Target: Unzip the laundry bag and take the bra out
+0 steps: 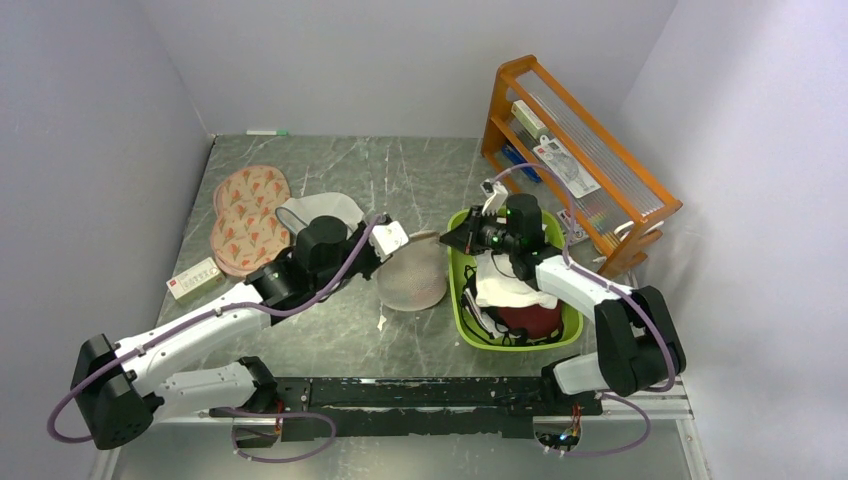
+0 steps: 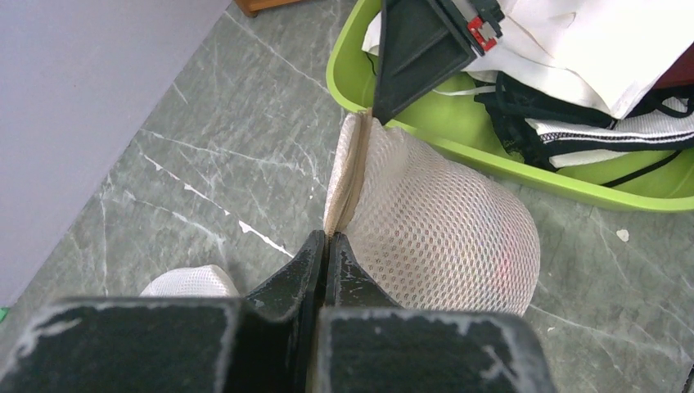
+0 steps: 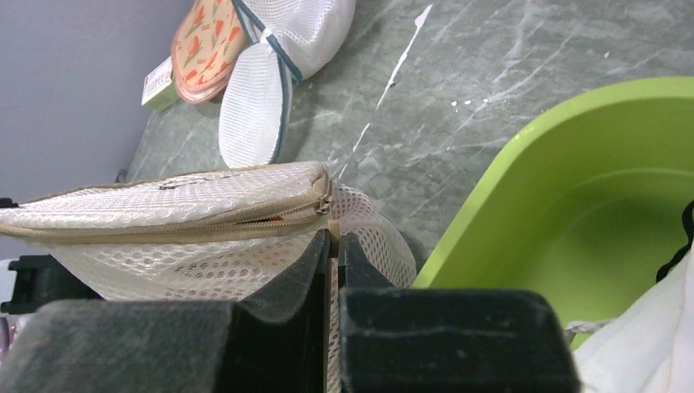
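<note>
The laundry bag [image 1: 412, 278], a round cream mesh clamshell, is held up on edge between both grippers, left of the green basin. My left gripper [image 2: 327, 238] is shut on the bag's beige seam at its near edge; the mesh dome [image 2: 446, 233] bulges to the right of it. My right gripper [image 3: 334, 239] is shut on the beige seam just below the slider, at the end of the zipper [image 3: 245, 214]. A thin orange sliver [image 3: 274, 219] shows through a small gap in the zipper. A faint red glow [image 2: 503, 260] shows through the mesh; the bra is otherwise hidden inside.
The green basin [image 1: 462, 325] at right holds a white cloth [image 1: 505, 285], a dark maroon cloth [image 1: 530, 320] and black-and-white garments. A wooden rack [image 1: 575, 150] stands at the back right. A pink patterned bag [image 1: 245, 215], a white mesh bag [image 1: 320, 208] and a small box [image 1: 195, 280] lie at left.
</note>
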Robot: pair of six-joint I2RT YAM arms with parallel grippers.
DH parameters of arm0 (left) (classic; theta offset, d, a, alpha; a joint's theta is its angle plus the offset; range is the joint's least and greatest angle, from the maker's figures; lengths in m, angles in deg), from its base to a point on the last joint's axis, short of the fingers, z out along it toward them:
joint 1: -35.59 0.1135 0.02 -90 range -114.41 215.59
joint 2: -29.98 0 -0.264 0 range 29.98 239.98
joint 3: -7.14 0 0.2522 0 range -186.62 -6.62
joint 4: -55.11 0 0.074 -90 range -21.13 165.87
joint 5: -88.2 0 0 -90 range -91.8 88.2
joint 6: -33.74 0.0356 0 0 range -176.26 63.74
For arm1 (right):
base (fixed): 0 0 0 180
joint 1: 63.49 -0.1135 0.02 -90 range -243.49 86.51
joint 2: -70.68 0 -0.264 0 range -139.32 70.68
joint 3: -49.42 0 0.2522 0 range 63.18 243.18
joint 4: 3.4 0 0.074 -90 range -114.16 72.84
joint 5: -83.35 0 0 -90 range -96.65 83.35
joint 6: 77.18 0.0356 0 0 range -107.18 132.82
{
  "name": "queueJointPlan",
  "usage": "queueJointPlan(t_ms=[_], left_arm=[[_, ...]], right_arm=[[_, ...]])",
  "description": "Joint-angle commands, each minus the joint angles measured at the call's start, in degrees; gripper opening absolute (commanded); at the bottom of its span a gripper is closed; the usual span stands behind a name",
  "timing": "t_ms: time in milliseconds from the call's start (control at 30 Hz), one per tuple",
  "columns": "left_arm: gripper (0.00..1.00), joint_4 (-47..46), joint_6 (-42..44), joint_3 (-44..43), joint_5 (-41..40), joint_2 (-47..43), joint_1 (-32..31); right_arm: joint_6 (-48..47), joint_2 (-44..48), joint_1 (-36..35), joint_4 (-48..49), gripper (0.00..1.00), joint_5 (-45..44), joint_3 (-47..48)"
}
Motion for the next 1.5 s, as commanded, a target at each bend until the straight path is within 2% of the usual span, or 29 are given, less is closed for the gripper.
queueJointPlan(t_ms=[0, 200, 467, 667, 767, 933, 1100, 1333, 1467], left_arm=[[0.07, -4.97, 1.49, 0.76, 0.0, -3.33, -0.18], [0.07, -4.6, 1.81, 0.6, 2.65, -3.69, -0.15], [0.07, -0.63, 2.02, -1.89, 11.81, -1.16, -0.15], [0.07, 0.43, 1.54, -2.96, 9.05, -0.1, -0.18], [0.23, 0.23, 1.7, -2.4, 10.27, -0.65, -0.15], [0.56, 1.47, 1.36, -3.17, 14.17, -0.24, -0.15], [0.72, -0.1, -1.54, -2.92, 11.99, -0.67, 0.55], [0.76, -1.52, -8.08, -4.12, 3.17, 0.49, 6.26], [0.78, -1.36, -14.08, -4.87, -5.49, 0.91, 12.05]], right_arm=[[-3.44, -1.52, 1.38, -0.86, 0.0, -3.68, 2.59], [-4.81, -1.8, 1.32, 0.42, 0.0, -3.3, 3.04], [-4.04, -0.05, -0.35, 4.82, 0.0, -1.19, 2.14], [-3.85, 1.68, -1.13, 4.51, 0.0, -1.47, 1.01], [-4.76, 3.11, -1.14, 2.44, 0.01, -2.04, 0.55], [-8.17, 6.12, -1.16, -3.67, 0.14, -5.08, 1.06], [-10.39, 10.48, -1.21, -8.89, 0.26, -6.72, 0.64], [-15.18, 14.43, -2.45, -16.67, 0.5, -5.86, 3.97], [-19.36, 14.73, -9.16, -20.33, 0.65, -9.45, 6.92]])
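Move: My left fingers still grip the laundry bag's rim; its middle hangs roughly 4 cm back, 5 cm to their right and 8 cm lower. From my right hand, shut on the tab at the other end of the zip, it lies about 6 cm back, 6 cm left and 6 cm below. The green tub's middle is some 17 cm right and 8 cm back of my right hand; the blue-trimmed mesh bag is about 15 cm left and 6 cm ahead of my left hand, 18 cm down. I let go of the laundry bag with both hands. My left eases back and right about 3 cm, turning some 10 degrees clockwise, opens wide off the rim, then swings forward and left roughly 6 cm, away from the bag. My right rises a little with the tab, then opens past halfway while drawing up, back and slightly right, its fingertips tilting up. ##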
